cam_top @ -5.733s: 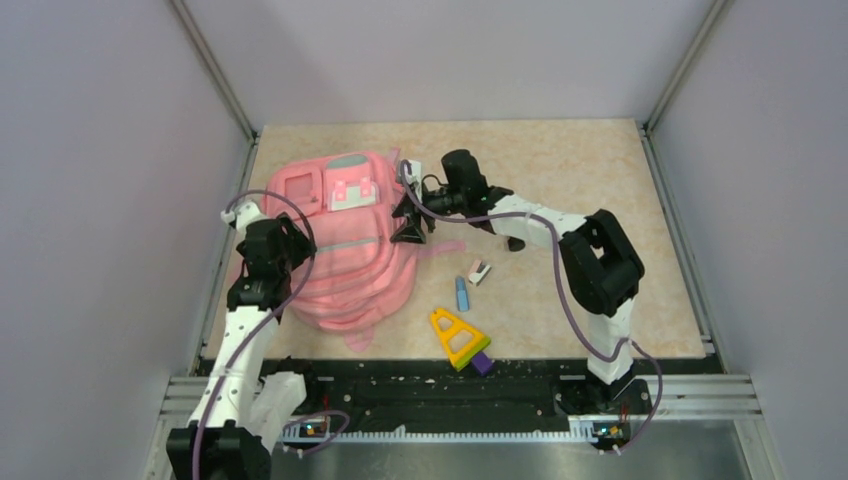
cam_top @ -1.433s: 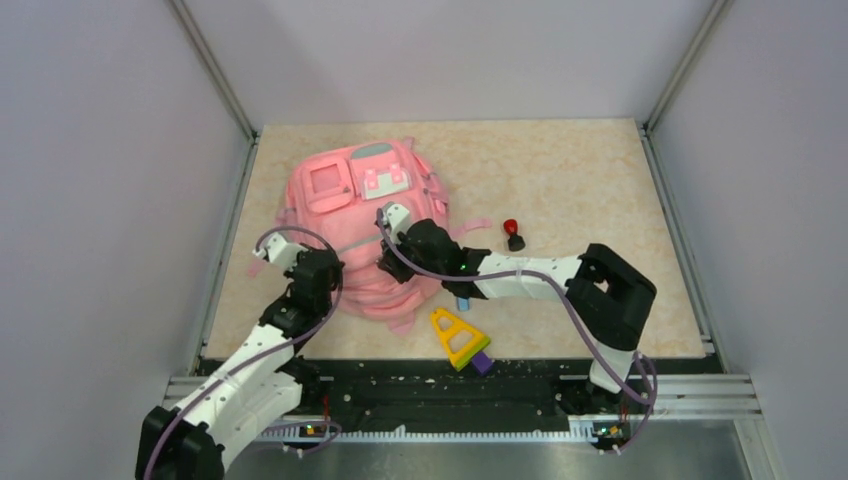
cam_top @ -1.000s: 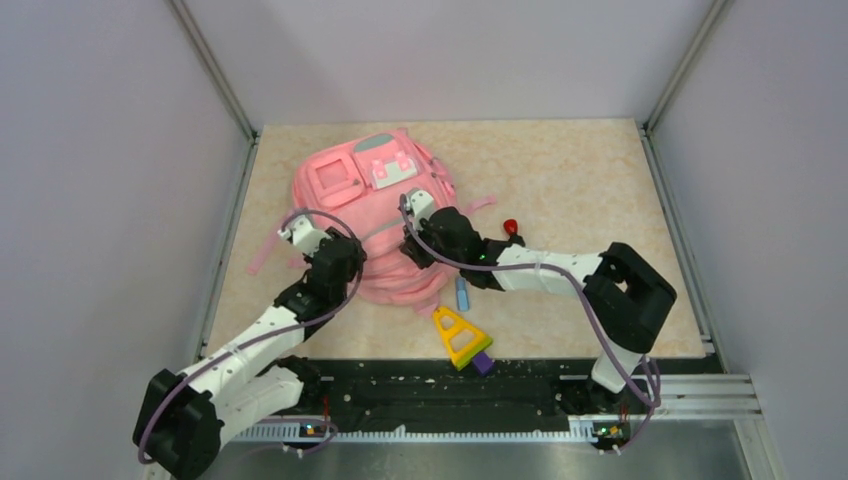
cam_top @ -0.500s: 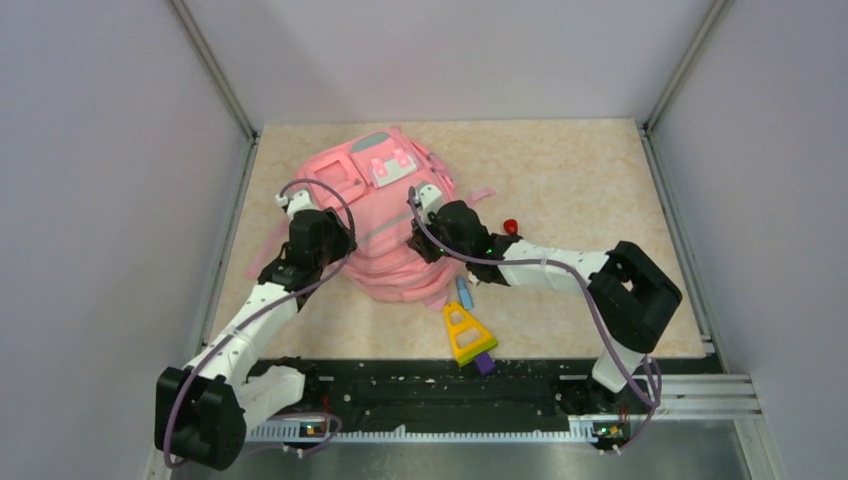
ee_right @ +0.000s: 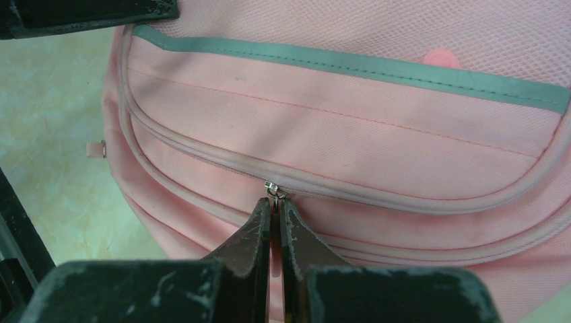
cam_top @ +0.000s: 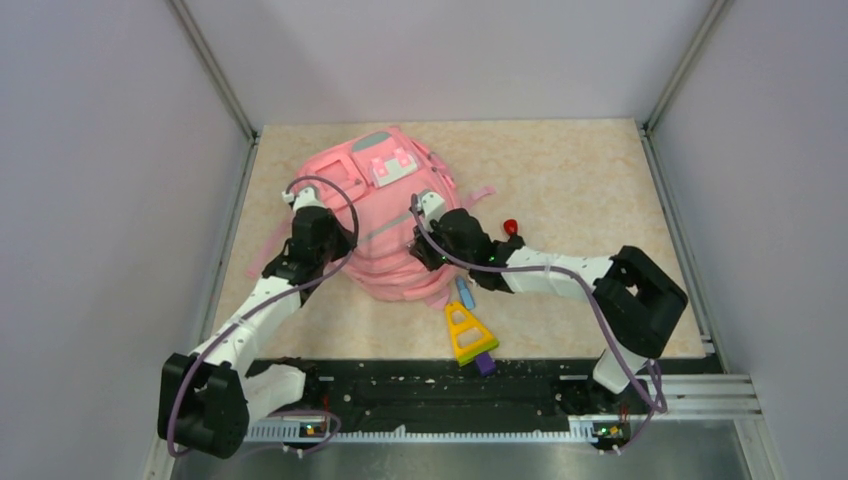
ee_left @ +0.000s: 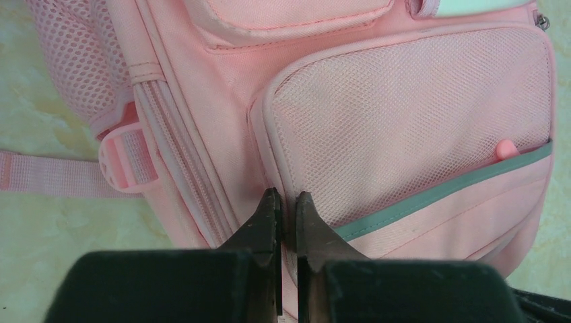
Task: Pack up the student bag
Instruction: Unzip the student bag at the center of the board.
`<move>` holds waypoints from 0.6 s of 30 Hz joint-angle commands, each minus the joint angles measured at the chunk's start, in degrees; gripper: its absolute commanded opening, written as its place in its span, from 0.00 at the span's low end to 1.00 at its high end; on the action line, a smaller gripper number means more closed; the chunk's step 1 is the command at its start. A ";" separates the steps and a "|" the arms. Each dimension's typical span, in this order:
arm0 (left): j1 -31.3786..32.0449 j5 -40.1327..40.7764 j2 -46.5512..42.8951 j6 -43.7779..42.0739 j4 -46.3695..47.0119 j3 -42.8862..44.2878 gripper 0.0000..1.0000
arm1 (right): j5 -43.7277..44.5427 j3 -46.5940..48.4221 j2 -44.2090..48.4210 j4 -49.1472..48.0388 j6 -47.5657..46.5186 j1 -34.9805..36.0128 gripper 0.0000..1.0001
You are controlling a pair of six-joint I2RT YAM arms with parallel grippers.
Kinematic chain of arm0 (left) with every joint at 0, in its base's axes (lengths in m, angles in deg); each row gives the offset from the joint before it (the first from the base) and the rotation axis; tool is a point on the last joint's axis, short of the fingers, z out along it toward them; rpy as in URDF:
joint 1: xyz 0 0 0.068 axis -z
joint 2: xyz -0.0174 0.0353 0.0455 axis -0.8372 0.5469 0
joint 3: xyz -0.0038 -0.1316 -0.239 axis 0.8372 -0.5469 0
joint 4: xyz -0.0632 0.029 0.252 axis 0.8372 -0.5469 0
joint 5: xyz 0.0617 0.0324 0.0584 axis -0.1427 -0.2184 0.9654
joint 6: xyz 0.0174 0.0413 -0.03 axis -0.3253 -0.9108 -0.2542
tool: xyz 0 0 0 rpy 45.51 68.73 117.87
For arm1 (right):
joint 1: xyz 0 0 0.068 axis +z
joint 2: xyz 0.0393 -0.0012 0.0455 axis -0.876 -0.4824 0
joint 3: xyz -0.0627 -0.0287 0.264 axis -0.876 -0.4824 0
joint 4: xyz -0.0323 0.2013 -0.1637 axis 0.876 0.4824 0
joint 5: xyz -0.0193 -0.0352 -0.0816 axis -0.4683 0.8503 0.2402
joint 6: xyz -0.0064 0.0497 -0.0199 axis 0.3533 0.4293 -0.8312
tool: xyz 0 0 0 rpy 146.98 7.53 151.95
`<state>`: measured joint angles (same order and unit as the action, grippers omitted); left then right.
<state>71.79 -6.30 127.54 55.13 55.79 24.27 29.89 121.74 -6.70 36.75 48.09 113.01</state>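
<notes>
The student bag (cam_top: 385, 195) is a big pink backpack lying front-up at the table's back left. My left gripper (cam_top: 340, 248) is on its left side. In the left wrist view this gripper (ee_left: 287, 198) is shut on a fold of pink fabric at the edge of the mesh pocket (ee_left: 404, 114). My right gripper (cam_top: 420, 252) reaches in from the right. Seen from the right wrist, it (ee_right: 276, 202) is shut on the small metal zipper pull (ee_right: 273, 188) of the bag's curved zipper, below the grey band (ee_right: 350, 64).
A yellow triangle ruler (cam_top: 462, 332) with a purple piece (cam_top: 484, 363) lies near the front edge. A blue item (cam_top: 463, 293) sits by the bag's lower right, a small red-and-black item (cam_top: 511, 228) behind the right arm. A loose pink strap (ee_left: 47, 175) trails left.
The left gripper was open over the bag half a second ago and has now shut on its fabric. The right gripper stays shut on the zipper pull. The bag has barely shifted.
</notes>
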 commanded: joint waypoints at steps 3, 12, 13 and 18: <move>0.06 -1.67 -2.15 3.63 5.92 -3.00 0.00 | 5.69 -1.09 0.89 -3.93 5.70 7.71 0.00; 0.09 -1.57 -3.88 7.05 8.98 -6.18 0.00 | 4.66 10.23 -7.94 -5.67 6.91 14.64 0.00; 0.09 -1.68 -3.97 7.21 9.07 -6.51 0.00 | 4.24 11.69 -8.97 -5.29 6.76 14.75 0.00; 0.18 -1.93 -4.57 6.90 9.31 -7.54 0.00 | 3.58 15.84 -10.84 -3.65 5.23 14.85 0.00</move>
<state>71.48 -5.45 123.74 61.01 62.26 18.02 39.02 132.54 -17.02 34.17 52.94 125.69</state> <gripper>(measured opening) 0.047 0.018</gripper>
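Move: The right fingers already hold the zipper pull on the lower edge of the front pocket. That zipper's lower left corner lies about 11 cm to the left and 4 cm back, a touch lower; the teal strip is some 10 cm ahead and 6 cm left, the blue stick 7 cm back and 9 cm right, about 10 cm lower. The left fingers are shut on the pocket's left edge, with that corner roughly 8 cm back and 5 cm right of them. Keeping its pinch on the zipper pull, the right hand draws it along the pocket's lower edge to the left corner: back and left at first, then almost purely left, about 10 cm in all, with hardly any turn. The left hand keeps its grip on the pocket's left edge, nearly in place, rolling a few degrees. ##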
